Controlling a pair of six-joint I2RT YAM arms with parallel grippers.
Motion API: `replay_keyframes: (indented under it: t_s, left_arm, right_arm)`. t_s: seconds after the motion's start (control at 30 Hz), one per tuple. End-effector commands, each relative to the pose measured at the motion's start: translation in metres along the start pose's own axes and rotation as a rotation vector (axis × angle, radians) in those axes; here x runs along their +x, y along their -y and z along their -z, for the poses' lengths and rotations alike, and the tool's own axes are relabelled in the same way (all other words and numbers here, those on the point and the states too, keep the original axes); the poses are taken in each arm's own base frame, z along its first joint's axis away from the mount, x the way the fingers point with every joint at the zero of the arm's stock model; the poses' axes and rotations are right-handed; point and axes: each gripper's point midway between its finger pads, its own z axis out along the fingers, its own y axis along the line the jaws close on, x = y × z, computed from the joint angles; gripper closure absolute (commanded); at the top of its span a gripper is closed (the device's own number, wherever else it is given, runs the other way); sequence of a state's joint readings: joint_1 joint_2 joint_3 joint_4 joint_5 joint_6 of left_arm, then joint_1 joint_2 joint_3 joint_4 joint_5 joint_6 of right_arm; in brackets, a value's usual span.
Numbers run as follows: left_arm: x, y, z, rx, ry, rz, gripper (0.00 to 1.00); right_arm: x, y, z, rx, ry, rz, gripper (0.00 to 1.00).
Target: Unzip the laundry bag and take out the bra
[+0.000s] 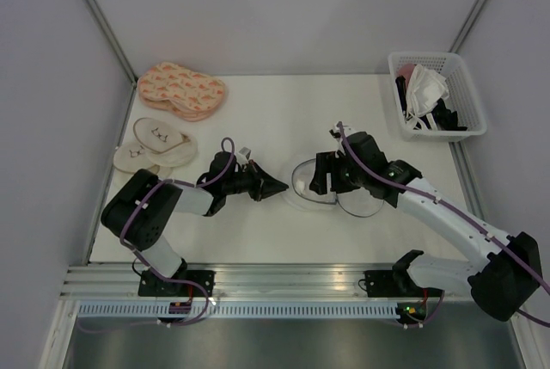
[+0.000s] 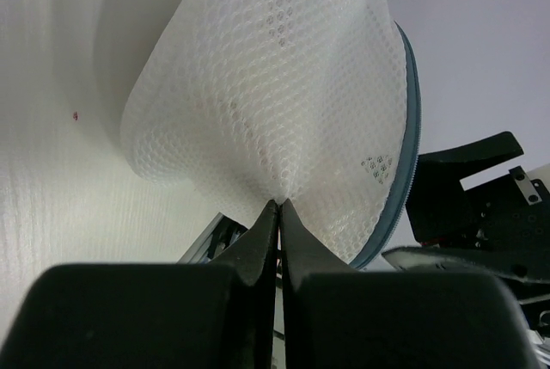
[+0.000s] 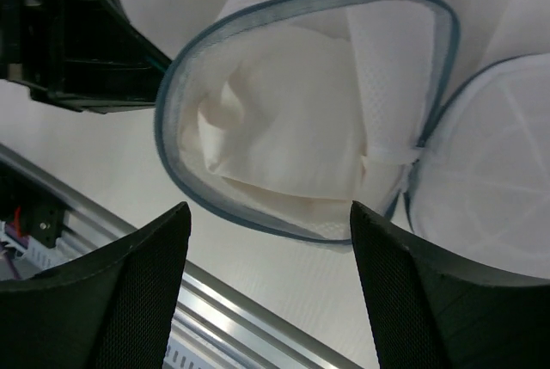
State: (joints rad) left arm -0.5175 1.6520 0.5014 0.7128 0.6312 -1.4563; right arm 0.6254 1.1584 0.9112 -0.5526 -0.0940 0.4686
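Note:
The laundry bag (image 1: 301,190) lies at mid-table with its zip undone. In the right wrist view its mouth (image 3: 258,214), rimmed with dark teal zip tape, gapes toward the camera and its round lid (image 3: 490,188) is folded aside to the right. The cream-white bra (image 3: 284,137) sits crumpled inside the pouch. My left gripper (image 2: 279,204) is shut on a pinch of the bag's white mesh (image 2: 275,85), at the bag's left side (image 1: 279,187). My right gripper (image 3: 269,214) stands open just in front of the mouth, touching nothing, and hovers over the bag (image 1: 323,175).
A white lattice basket (image 1: 468,98) with black and white garments stands at the back right. Pink patterned slippers (image 1: 182,89) and white slippers (image 1: 155,145) lie at the back left. A metal rail (image 1: 284,279) runs along the table's near edge.

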Motion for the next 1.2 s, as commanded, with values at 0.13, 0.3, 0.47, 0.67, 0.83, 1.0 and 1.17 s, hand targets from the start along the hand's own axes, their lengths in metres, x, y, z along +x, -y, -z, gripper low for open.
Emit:
replay_keyframes:
  t_s: [0.13, 0.3, 0.47, 0.67, 0.83, 1.0, 1.17]
  left_arm:
    - [0.001, 0.015, -0.004, 0.049, -0.012, -0.041, 0.98]
    - [0.002, 0.017, -0.005, 0.054, -0.015, -0.041, 0.98]
    - [0.003, 0.016, -0.004, 0.051, -0.018, -0.039, 0.98]
    - [0.004, 0.015, -0.004, 0.051, -0.020, -0.038, 0.98]
    - [0.004, 0.014, -0.005, 0.052, -0.019, -0.034, 0.98]
    - [0.003, 0.018, -0.007, 0.063, -0.023, -0.034, 0.98]
    - [0.004, 0.018, -0.005, 0.064, -0.023, -0.035, 0.98]
  right_arm:
    - [-0.006, -0.047, -0.011, -0.208, 0.020, 0.009, 0.22]
    - [-0.003, -0.042, -0.029, -0.158, 0.003, 0.014, 0.27]
    - [-0.004, -0.034, -0.040, -0.106, 0.001, 0.019, 0.33]
    - [-0.003, -0.031, -0.045, -0.096, -0.007, 0.033, 0.35]
    - [0.007, -0.041, -0.056, -0.130, -0.039, 0.033, 0.39]
    - [0.021, -0.051, -0.066, -0.112, -0.066, 0.057, 0.47]
    - [0.014, -0.036, -0.066, -0.009, -0.038, 0.074, 0.72]
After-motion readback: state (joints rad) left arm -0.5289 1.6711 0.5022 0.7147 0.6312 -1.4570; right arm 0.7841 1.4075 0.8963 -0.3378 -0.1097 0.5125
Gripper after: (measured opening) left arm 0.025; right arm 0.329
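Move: The cream bra lies in the open laundry bag about 5 cm to the left of my right hand, hardly farther out, and some 6 cm below. My left gripper, pinching the bag's end, is roughly 12 cm to the left, 1 cm ahead and 5 cm lower. The bag's unzipped flap rests about 8 cm to the right, 2 cm nearer me and 9 cm down. From my left hand the bra is about 7 cm to the right, level with it and about as high. With my left hand I keep the end of the bag pinched and stay in place. My right hand, fingers open, goes left towards my left gripper, then sinks into the bag's opening and slides farther left and down, about 7 cm across and 5 cm down in all. Meanwhile my right fingers close by more than half and pinch a fold of the bra, just beside the blue zipper rim. ##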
